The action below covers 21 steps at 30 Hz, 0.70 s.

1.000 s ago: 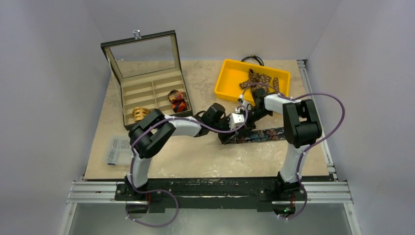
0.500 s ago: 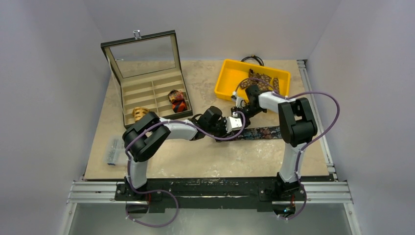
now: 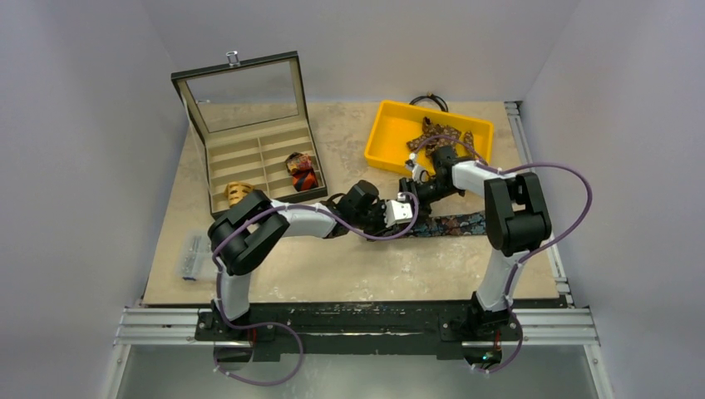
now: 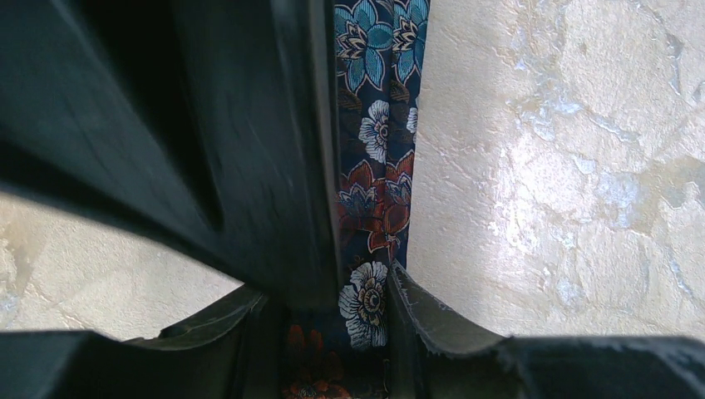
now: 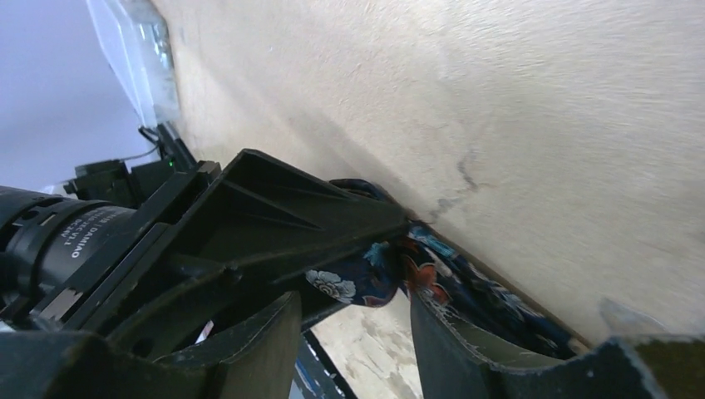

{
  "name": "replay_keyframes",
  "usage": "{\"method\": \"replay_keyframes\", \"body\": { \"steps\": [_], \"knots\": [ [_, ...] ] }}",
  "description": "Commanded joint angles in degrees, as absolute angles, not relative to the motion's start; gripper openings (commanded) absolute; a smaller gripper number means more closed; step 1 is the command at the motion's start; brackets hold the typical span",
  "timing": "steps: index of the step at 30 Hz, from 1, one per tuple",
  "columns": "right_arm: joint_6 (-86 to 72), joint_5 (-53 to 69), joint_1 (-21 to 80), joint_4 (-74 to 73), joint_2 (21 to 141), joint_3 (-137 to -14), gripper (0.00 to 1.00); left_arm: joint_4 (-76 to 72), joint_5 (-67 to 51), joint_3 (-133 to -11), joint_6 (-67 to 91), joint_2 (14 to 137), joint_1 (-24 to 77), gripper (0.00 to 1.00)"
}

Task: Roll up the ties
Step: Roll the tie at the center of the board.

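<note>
A navy floral tie (image 3: 453, 224) lies flat on the table, running right from my left gripper (image 3: 405, 213). In the left wrist view the strip (image 4: 378, 125) passes between the jaws of the left gripper (image 4: 332, 299), which is shut on its near end. My right gripper (image 3: 420, 189) hovers just behind, and the wrist view shows this right gripper (image 5: 353, 303) open, the navy tie at its fingertips. The tie's folded end (image 5: 366, 278) sits just past its tips, under the left gripper's finger. A brown dotted tie (image 3: 439, 133) lies in the yellow bin (image 3: 387, 137). Red-orange (image 3: 301, 172) and tan (image 3: 239, 193) coils sit in the box.
The compartment box (image 3: 249, 154) stands open at the back left, its glass lid upright. A black cable loop (image 3: 430, 100) lies behind the bin. A clear plastic bag (image 3: 193, 253) rests near the table's left edge. A metal rail (image 3: 540, 208) runs along the right edge.
My right gripper has opened. My left gripper has narrowed onto the tie's end, and its arm has shifted slightly.
</note>
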State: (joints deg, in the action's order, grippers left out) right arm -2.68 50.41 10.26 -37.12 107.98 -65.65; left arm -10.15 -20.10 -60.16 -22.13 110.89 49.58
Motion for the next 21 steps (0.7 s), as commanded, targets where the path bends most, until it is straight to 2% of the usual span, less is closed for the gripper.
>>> {"method": "replay_keyframes", "body": {
  "steps": [1,5,6,10,17,21],
  "knots": [
    [-4.8,53.8,12.5,-33.9,109.8,-64.7,0.5,-0.1,-17.4,-58.6,-24.3,114.1,49.8,0.31],
    [-3.6,53.5,12.7,-34.3,111.1,-64.5,0.44,-0.1,-17.3,-58.6,-24.3,114.1,49.8,0.32],
    [-3.0,53.3,12.9,-34.5,111.1,-64.5,0.4,-0.1,-17.3,-58.6,-24.4,114.1,49.8,0.32],
    [-0.6,49.1,13.0,-35.6,112.4,-64.8,0.0,-0.1,-17.6,-59.2,-23.6,114.1,49.8,0.34],
    [2.8,39.1,12.6,-37.0,115.7,-65.2,0.0,-3.1,-25.2,-59.6,-20.9,110.0,46.9,0.57],
    [2.4,35.0,12.6,-36.7,115.9,-65.3,0.0,-8.4,-32.0,-58.6,-18.7,106.9,45.1,0.62]
  ]
}}
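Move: The tie's roll is between the left fingertips, roughly 1 cm to the right of that hand's point and level with it. From the open right hand, the roll lies about 3 cm to the left, 2 cm back and 3 cm below. The tie's flat length is centred some 9 cm to the right, 2 cm back and 5 cm below the right hand, and the yellow tray about 17 cm ahead, 4 cm right and 3 cm below. Keep the left fingers clamped on the roll's two sides while you bring the right gripper about 3 cm down, left and back onto it, and shut its fingers on the cloth at the roll's right side. Then open the left fingers and ease that hand 1 cm left, as the right, still shut, sinks another 1.5 cm and draws about 1 cm right. ##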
